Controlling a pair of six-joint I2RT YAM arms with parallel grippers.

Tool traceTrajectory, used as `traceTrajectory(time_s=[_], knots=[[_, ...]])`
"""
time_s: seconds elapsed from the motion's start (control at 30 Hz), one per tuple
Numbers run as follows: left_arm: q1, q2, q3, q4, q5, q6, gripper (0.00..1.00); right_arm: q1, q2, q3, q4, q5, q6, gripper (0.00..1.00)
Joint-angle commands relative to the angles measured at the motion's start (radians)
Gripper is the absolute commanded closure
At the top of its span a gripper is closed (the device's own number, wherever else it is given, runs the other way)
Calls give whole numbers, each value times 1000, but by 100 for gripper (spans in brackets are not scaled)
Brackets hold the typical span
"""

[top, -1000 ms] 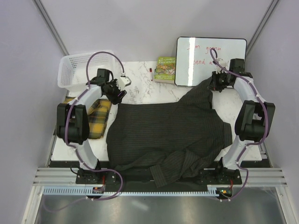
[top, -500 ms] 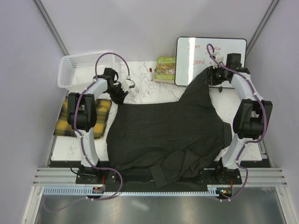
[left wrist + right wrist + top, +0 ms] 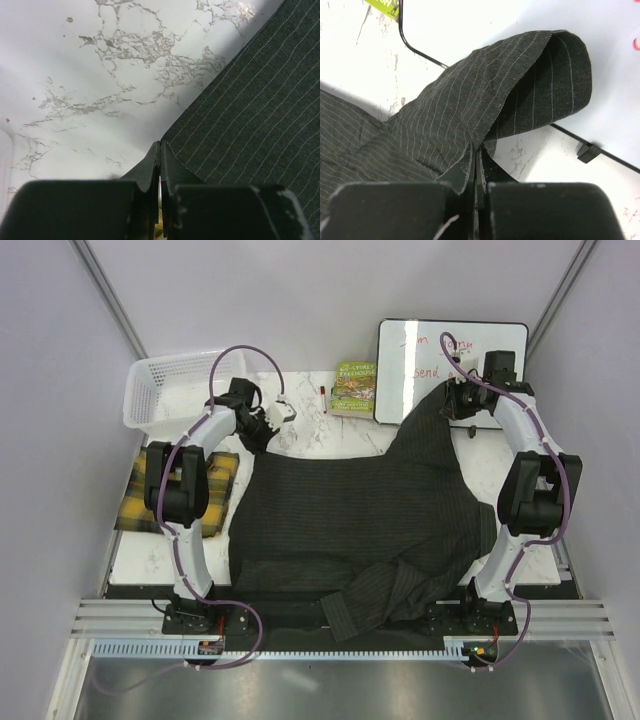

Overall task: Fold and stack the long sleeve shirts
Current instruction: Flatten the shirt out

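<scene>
A dark pinstriped long sleeve shirt (image 3: 360,520) lies spread across the marble table (image 3: 310,435). My left gripper (image 3: 262,432) sits at its far left corner. In the left wrist view the left gripper (image 3: 160,145) is shut, and the hem of the dark shirt (image 3: 250,110) runs into its tips. My right gripper (image 3: 453,405) is shut on the far right corner and holds it up. In the right wrist view a fold of the dark shirt (image 3: 470,110) loops above the right gripper (image 3: 476,150). A yellow plaid shirt (image 3: 135,508) lies at the left edge, partly under the left arm.
A white mesh basket (image 3: 140,390) stands at the back left. At the back, a green book (image 3: 353,387) lies next to a whiteboard (image 3: 420,380) with red writing. The whiteboard (image 3: 470,25) lies under the raised cloth. The shirt's near part hangs over the table's front edge.
My left gripper has closed at the dark shirt's far left corner. My right gripper has drawn the far right corner a little further back over the whiteboard.
</scene>
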Motion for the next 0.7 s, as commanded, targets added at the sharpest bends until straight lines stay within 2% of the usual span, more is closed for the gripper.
traceTrajectory(time_s=[0.0, 0.2, 0.4, 0.5, 0.67], knots=[[-1, -58, -38, 52, -69, -8, 98, -1, 10, 78, 18, -5, -9, 100], [2, -202, -93, 58, -31, 10, 98, 1, -88, 53, -40, -31, -55, 100], [3, -316, -198, 150, -75, 42, 98, -1, -139, 5, -42, -20, -97, 100], [3, -316, -216, 233, -112, 33, 98, 2, -109, 43, -11, -10, -83, 100], [5, -192, -116, 223, -140, -1, 98, 5, 20, 200, -39, 4, -72, 100]])
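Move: Both hands already grip the dark striped shirt along its far side, the left hand low over the table, the right holding the sleeve about 12 cm up. The shirt's middle lies some 22 cm right and 17 back of the left hand, with the white basket 20 left and 16 ahead, the plaid shirt 21 left and 10 back. From the right hand, the shirt's middle is about 22 left and 22 back, the whiteboard 15 ahead and 3 right, the book 22 left and 11 ahead. Upward together, after a short draw back of about 2 cm, both hands raise the pinched far corners of the shirt, then swing forward again as the rise ends. The left climbs some 7 cm, edging left and tipping its fingers forward and up about 15 degrees; the right climbs about 5 cm with only a slight tilt. Both sets of fingers stay shut on the cloth. ##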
